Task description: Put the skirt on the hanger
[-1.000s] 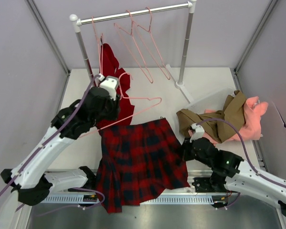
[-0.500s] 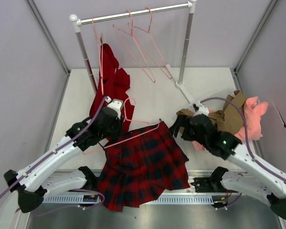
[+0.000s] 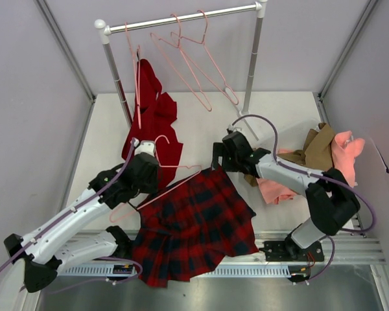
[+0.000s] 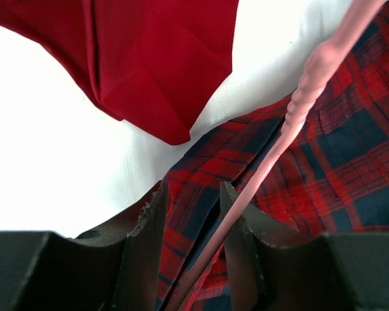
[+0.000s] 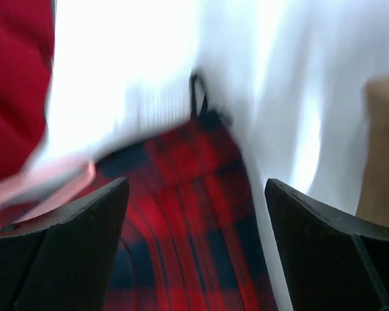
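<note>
The plaid skirt (image 3: 194, 223) lies flat on the table near the front edge, its waist edge toward the rack. A pale-pink hanger (image 3: 181, 181) rests slantwise along that waist edge, hook pointing to the rear. My left gripper (image 3: 154, 184) is shut on the hanger's bar (image 4: 311, 71) at the skirt's top left corner, with plaid fabric (image 4: 350, 175) below its fingers (image 4: 236, 217). My right gripper (image 3: 219, 155) hovers open over the skirt's top right corner (image 5: 181, 168), with nothing between its fingers (image 5: 84, 220). The right wrist view is blurred.
A metal clothes rack (image 3: 181, 18) stands at the back with spare pink hangers (image 3: 194, 71) on it. A plain red garment (image 3: 157, 123) hangs down by its left post. Tan and pink clothes (image 3: 318, 155) are piled at the right.
My right gripper has opened and swung from the skirt's right side up to its top right corner. My left gripper has lowered the hanger onto the skirt's waist edge.
</note>
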Available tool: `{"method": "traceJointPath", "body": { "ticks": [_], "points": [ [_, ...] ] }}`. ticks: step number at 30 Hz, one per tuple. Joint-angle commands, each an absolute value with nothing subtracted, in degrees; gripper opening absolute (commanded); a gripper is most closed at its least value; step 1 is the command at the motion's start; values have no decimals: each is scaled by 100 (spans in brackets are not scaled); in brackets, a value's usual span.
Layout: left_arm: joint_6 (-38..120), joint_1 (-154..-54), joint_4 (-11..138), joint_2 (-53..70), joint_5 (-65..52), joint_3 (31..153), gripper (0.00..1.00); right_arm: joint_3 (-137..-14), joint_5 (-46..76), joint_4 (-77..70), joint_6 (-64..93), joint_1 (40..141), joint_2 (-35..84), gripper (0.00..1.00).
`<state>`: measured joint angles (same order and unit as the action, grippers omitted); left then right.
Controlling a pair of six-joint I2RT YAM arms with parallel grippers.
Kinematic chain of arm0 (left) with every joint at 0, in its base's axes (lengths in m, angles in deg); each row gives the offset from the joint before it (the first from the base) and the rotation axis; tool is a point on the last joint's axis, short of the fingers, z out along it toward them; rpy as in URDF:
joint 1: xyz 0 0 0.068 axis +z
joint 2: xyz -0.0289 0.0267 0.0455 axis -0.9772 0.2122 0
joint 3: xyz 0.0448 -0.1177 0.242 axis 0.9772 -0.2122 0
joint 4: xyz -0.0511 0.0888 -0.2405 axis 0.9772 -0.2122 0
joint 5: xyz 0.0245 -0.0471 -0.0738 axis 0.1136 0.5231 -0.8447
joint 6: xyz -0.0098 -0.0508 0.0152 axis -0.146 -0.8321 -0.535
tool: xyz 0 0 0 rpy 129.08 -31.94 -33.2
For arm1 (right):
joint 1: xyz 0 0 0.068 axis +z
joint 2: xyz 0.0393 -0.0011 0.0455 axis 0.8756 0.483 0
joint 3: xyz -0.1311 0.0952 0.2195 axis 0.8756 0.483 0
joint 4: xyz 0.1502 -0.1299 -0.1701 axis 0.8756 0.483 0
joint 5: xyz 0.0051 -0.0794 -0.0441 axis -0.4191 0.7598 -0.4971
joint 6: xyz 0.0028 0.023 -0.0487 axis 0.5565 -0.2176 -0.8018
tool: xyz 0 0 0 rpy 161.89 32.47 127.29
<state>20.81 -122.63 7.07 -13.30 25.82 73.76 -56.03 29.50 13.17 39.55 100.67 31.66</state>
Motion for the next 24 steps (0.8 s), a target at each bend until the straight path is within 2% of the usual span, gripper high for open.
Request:
{"method": "traceJointPath", "body": {
  "ticks": [1, 4, 9, 15, 20, 24],
  "points": [
    [1854, -12275, 655, -1468, 2804, 7358, 0, -6307, 3126, 844, 4571, 9760, 3547, 91],
    [1863, -12275, 752, -1635, 2831, 7287, 0, -6598, 3178, 870, 5170, 9610, 4057, 89],
    [1916, -12266, 753, -1697, 2919, 7375, 0, -7161, 3284, 1204, 5154, 9759, 4779, 85],
    [2144, -12205, 779, -1591, 2884, 7489, 0, -6960, 3399, 1495, 5197, 9865, 4728, 82],
    [2258, -12117, 901, -1591, 2787, 7490, 0, -6827, 3284, 1477, 5285, 10005, 4771, 72],
    [2390, -12073, 884, -1565, 2752, 7533, 0, -6757, 3380, 1512, 5338, 10049, 4816, 53]
  ]
}}
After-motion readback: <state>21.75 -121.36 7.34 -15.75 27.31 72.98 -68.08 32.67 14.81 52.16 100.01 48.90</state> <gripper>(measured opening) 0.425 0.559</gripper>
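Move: The plaid skirt's far corner, with its black loop, lies about 5 cm ahead of the right hand, 3 cm to its left and 7 cm below. The hanger's right end is some 8 cm left of the right hand, 2 cm ahead and 3 cm below; the near flap of the brown cloth is about 9 cm right, 4 cm ahead and 7 cm below. From the left hand, the skirt corner is roughly 14 cm ahead, 19 cm right and 14 cm below. Bring the open right gripper forward about 7 cm, past the plaid skirt's far corner, swinging it some 15 degrees clockwise, then sink about 5 cm while drawing back 3 cm and edging left, so its fingers come down astride the corner. Close them to roughly half on the way down. Let the left gripper keep its hold on the hanger, almost still. ##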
